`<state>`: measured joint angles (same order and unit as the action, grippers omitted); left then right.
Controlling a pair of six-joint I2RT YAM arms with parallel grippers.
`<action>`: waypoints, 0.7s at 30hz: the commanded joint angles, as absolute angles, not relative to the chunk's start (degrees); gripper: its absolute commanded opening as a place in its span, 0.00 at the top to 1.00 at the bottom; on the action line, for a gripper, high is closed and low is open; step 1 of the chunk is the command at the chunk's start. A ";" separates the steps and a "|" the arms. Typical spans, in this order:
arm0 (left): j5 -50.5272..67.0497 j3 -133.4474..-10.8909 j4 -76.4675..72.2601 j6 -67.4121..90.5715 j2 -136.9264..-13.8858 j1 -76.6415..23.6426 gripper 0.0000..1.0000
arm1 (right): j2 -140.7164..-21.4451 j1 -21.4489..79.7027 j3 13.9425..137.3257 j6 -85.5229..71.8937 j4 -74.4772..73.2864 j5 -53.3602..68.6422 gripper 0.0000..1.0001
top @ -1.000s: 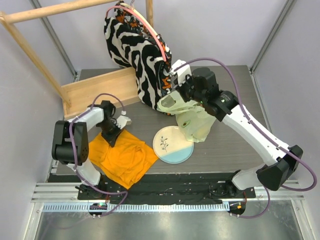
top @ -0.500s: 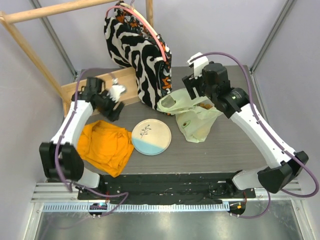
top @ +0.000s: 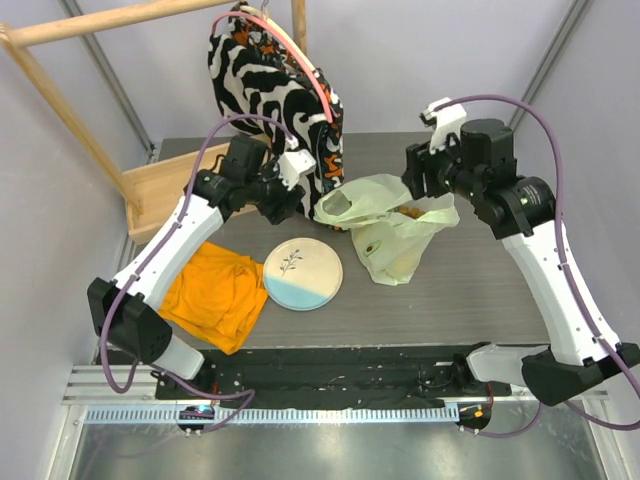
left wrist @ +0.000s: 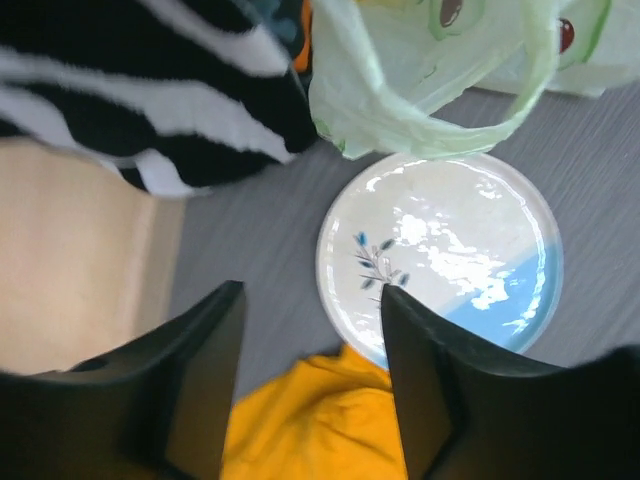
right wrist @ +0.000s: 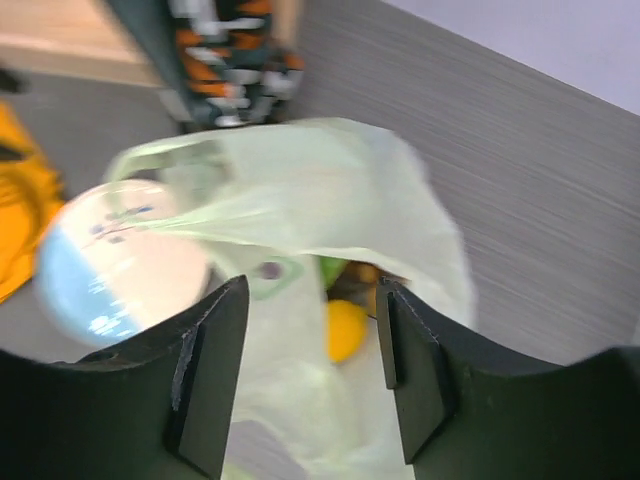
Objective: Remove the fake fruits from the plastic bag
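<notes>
The pale-green plastic bag (top: 392,232) lies crumpled mid-table, its handle loop (left wrist: 430,115) toward the zebra bag. In its mouth I see fake fruits: a yellow one (right wrist: 345,328), a green one (right wrist: 330,268) and something orange-brown (top: 408,211). My right gripper (top: 420,182) is open and empty, above the bag's right side; in its wrist view (right wrist: 312,295) the bag's mouth (right wrist: 330,210) lies below the fingers. My left gripper (top: 288,200) is open and empty, in the air left of the bag handle; in its wrist view (left wrist: 312,300) it hangs over the plate edge and cloth.
A white-and-blue plate (top: 303,273) sits in front of the bag. An orange cloth (top: 215,295) lies at the front left. A zebra-patterned cloth bag (top: 275,100) hangs from a wooden frame at the back. A wooden board (top: 165,185) lies at the left.
My left arm swung from the orange cloth up and right toward the bag's handle. The plate shifted left. My right gripper drew back right from the bag's left end.
</notes>
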<state>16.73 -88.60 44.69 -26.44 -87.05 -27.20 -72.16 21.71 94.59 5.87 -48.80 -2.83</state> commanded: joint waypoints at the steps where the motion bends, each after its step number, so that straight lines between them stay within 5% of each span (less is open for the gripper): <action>1: 10.91 -83.52 41.30 -9.33 -82.01 -23.47 0.50 | -72.76 24.34 95.19 6.84 -48.16 20.02 0.39; 3: 7.48 -81.40 45.41 -8.87 -80.25 -21.20 0.79 | -73.04 28.18 93.26 13.25 -47.47 21.27 0.38; 6: 7.29 -75.26 49.03 -11.24 -76.65 -14.45 1.00 | -73.21 34.51 89.22 18.88 -44.13 22.56 0.37; 8: 7.65 -67.81 48.52 -14.40 -74.37 -10.57 1.00 | -73.91 37.77 84.92 22.48 -42.72 24.52 0.40; 16: 13.28 -61.80 57.75 -23.03 -78.66 3.16 1.00 | -88.49 47.28 76.47 22.08 -34.72 18.39 0.91; 21: 9.41 -54.59 51.16 -22.24 -79.98 3.43 1.00 | -95.08 47.29 72.34 18.46 -29.53 16.18 0.99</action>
<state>10.48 -58.24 53.74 -20.91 -79.11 3.18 -93.12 47.33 74.37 20.84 -34.50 19.16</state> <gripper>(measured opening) 0.013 0.029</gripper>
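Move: The orange cloth I head for with my left hand lies about 18 cm to its left, 11 cm nearer my base and some 24 cm below. From that hand, the plate is about 5 cm right, 4 cm back, and the bag about 27 cm right, 3 cm ahead. My right hand goes for the plate, some 24 cm left, 2 cm back and 36 cm down from it; the bag of fruit is roughly 29 cm beneath it, about 3 cm ahead and 3 cm left. I swing both empty hands left and down, drawing back some 9 cm, shutting their fingers on nothing. My right leaves its place over the bag, going left first and then dropping, about 23 cm in all, towards the plate's near right edge, turning some 50 degrees counter-clockwise. My left sweeps about 21 cm left off the plate side to above the orange cloth, tipping its fingers down. ##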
